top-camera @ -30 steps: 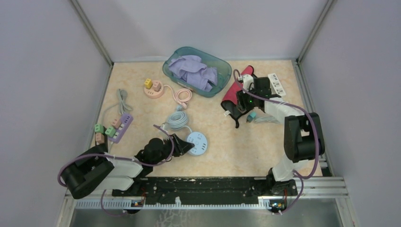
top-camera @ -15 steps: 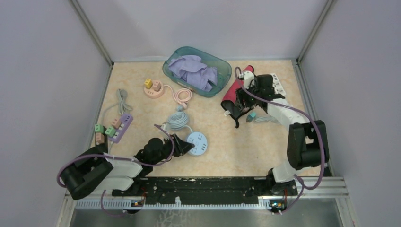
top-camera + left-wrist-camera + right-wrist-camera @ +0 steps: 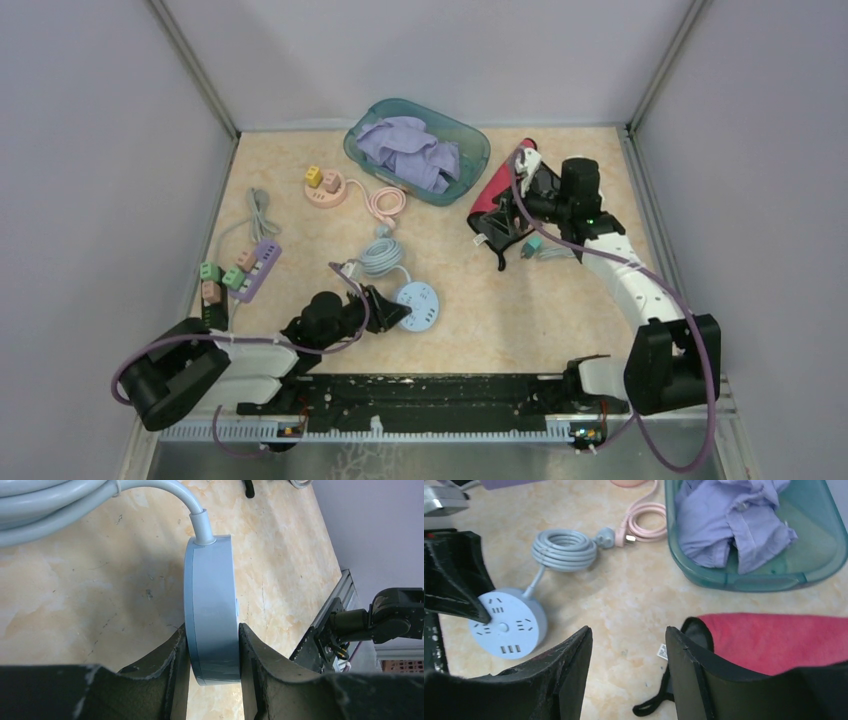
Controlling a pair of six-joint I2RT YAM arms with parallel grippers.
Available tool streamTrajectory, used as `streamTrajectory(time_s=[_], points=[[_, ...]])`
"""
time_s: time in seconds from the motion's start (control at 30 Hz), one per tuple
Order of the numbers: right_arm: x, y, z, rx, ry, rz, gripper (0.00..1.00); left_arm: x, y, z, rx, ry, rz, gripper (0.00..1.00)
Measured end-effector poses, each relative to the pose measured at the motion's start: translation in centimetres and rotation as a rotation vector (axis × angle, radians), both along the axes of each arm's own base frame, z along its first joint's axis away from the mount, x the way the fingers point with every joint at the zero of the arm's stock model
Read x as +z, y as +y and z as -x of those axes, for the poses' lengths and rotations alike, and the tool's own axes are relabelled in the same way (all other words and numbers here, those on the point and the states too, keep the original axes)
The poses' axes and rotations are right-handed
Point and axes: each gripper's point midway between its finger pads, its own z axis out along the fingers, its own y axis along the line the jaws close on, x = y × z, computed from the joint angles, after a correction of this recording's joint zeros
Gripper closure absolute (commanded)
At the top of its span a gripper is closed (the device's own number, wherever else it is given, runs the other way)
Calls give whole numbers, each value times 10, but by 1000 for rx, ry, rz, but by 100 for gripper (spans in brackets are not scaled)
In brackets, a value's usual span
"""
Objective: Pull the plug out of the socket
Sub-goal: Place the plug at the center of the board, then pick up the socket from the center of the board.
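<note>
A round light-blue socket (image 3: 418, 304) is held just above the table with my left gripper (image 3: 388, 309) shut on its rim. The left wrist view shows the socket (image 3: 212, 595) edge-on, pinched between both fingers of the left gripper (image 3: 213, 628). In the right wrist view the socket's (image 3: 510, 623) face shows only bare holes. A small teal plug (image 3: 533, 243) lies loose on the table by a red pouch (image 3: 497, 189), far from the socket. My right gripper (image 3: 507, 208) hovers over the pouch, open and holding nothing. Bare table shows between the right gripper's (image 3: 628, 631) fingers.
The socket's grey cable (image 3: 378, 254) is coiled behind it. A teal basin (image 3: 470, 145) of purple cloth stands at the back. A pink round socket (image 3: 325, 188) with plugs and a purple strip (image 3: 256, 268) with plugs are at the left.
The right arm has risen, and its jaws have opened wider. The left gripper and the socket have stayed put.
</note>
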Motion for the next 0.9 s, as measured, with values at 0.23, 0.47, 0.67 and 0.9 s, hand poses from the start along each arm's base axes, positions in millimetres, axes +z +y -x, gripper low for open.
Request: streamTrajectory(time_s=[0.23, 0.47, 0.67, 0.9], points=[[26, 22, 37, 167, -29, -105, 3, 7, 0, 2, -31, -55, -17, 100], [33, 35, 68, 304, 16, -232, 1, 13, 0, 7, -87, -131, -34, 100], [-5, 42, 101, 360, 195, -326, 1, 19, -3, 12, -128, -176, -23, 100], [-9, 68, 127, 494, 295, -328, 1, 37, -7, 12, -140, -234, 32, 100]])
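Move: The light-blue round socket, held by the left fingers, has its middle about 15 cm back, 16 cm left and 14 cm below the empty right hand. The light-blue cable coil is some 4 cm back and 23 cm left of that hand; the teal adapter lies about 9 cm to its right, 1 cm back. For the left hand, the socket's middle is 2 cm ahead and 3 cm right; the coil is about 11 cm ahead, 4 cm left. Still pinching the rim of the round socket, the left hand lifts it about 4 cm, tipping its fingers upward. The empty right hand swings back some 13 cm and left about half as far towards the socket, first rising, then sinking to its starting height, opening wide and turning about 30 degrees counter-clockwise until its fingers face the socket. ##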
